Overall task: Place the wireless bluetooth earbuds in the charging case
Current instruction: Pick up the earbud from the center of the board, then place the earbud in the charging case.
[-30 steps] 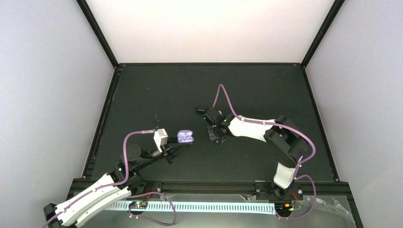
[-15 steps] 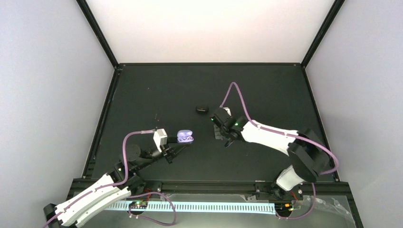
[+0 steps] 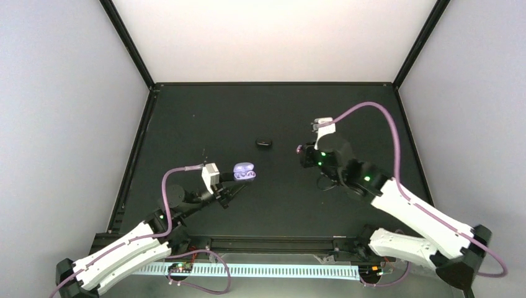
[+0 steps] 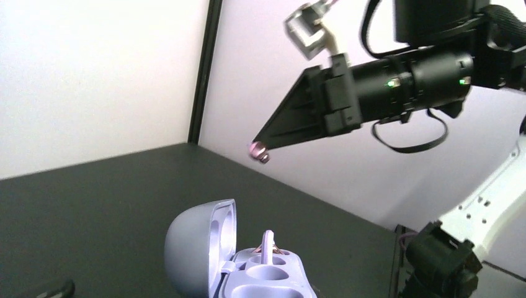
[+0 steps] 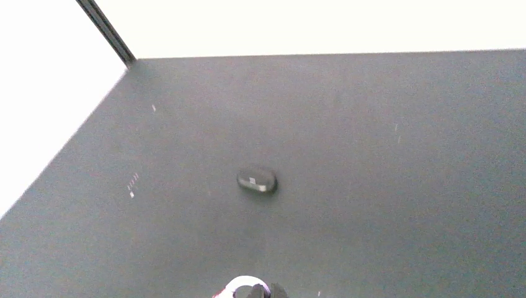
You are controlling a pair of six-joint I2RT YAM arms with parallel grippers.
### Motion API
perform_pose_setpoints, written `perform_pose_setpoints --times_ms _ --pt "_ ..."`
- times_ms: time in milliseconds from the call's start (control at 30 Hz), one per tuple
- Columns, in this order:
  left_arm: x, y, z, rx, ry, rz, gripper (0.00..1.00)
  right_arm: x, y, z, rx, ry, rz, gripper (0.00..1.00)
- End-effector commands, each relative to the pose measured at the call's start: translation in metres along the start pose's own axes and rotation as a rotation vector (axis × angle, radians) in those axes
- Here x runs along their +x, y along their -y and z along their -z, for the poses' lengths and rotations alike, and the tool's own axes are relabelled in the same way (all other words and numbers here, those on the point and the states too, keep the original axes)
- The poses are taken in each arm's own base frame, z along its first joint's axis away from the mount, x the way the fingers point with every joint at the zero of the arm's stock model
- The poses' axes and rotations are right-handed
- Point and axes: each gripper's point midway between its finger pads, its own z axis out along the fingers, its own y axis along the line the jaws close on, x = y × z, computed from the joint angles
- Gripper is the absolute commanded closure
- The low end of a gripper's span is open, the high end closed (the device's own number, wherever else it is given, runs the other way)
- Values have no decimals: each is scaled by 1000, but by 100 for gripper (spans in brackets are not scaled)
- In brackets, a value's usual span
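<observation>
My left gripper (image 3: pixel 234 180) is shut on the lavender charging case (image 3: pixel 244 171), held off the table with its lid open. In the left wrist view the case (image 4: pixel 205 248) fills the bottom, and a purple earbud (image 4: pixel 268 241) stands in its far socket. The left fingers are hidden there. My right gripper (image 3: pixel 300 149) hovers to the right of the case, shut on a tiny pink earbud (image 4: pixel 258 151) at its tip. The right wrist view shows that earbud (image 5: pixel 239 287) beside the closed fingertips (image 5: pixel 273 290) at the bottom edge.
A small black oval case (image 3: pixel 263 143) lies closed on the dark mat (image 3: pixel 205 118) between the two grippers, a little farther back; it is also in the right wrist view as the black case (image 5: pixel 257 180). Black frame rails (image 3: pixel 273 83) and pale walls bound the mat.
The right arm has swung right and back from the mat's middle and risen, carrying the pink earbud. The left gripper with the open case has lifted slightly.
</observation>
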Motion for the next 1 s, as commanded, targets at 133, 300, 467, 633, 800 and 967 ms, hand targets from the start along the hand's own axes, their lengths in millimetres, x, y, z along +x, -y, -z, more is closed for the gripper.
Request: perform_pose_setpoints --times_ms 133,300,467,633,800,967 --pt "-91 25 -13 79 302 -137 98 -84 -8 86 -53 326 107 99" --pt "-107 33 -35 119 336 -195 98 -115 -27 120 -100 464 132 99" --pt "-112 36 -58 147 339 -220 98 -128 -54 135 -180 543 143 99" --pt "-113 34 -82 146 309 -243 99 -134 -74 135 -230 566 120 99" --pt "-110 22 -100 91 288 -229 98 -135 -85 131 -248 575 113 99" --pt "-112 11 -110 36 286 -213 99 -134 -94 124 -252 575 116 99"
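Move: The right gripper already holds the earbud; the open charging case, held by the left gripper, lies from the right hand about 15 cm to its left and 8 cm back, at nearly the same height. Seen from the left hand, that earbud is some 8 cm ahead and 15 cm to the right, about level. A small black case rests on the board roughly 17 cm ahead of the right hand, 11 cm to its left and 23 cm below. Lift the right gripper about 17 cm with the earbud kept pinched, drawing it back some 5 cm and tipping the fingers up about 30 degrees until nearly level; let it drift right at first, then swing it left towards the case. Meanwhile carry the left gripper, still gripping the open case, up, right and forward to meet it, its fingertips tilting up some 15 degrees. ##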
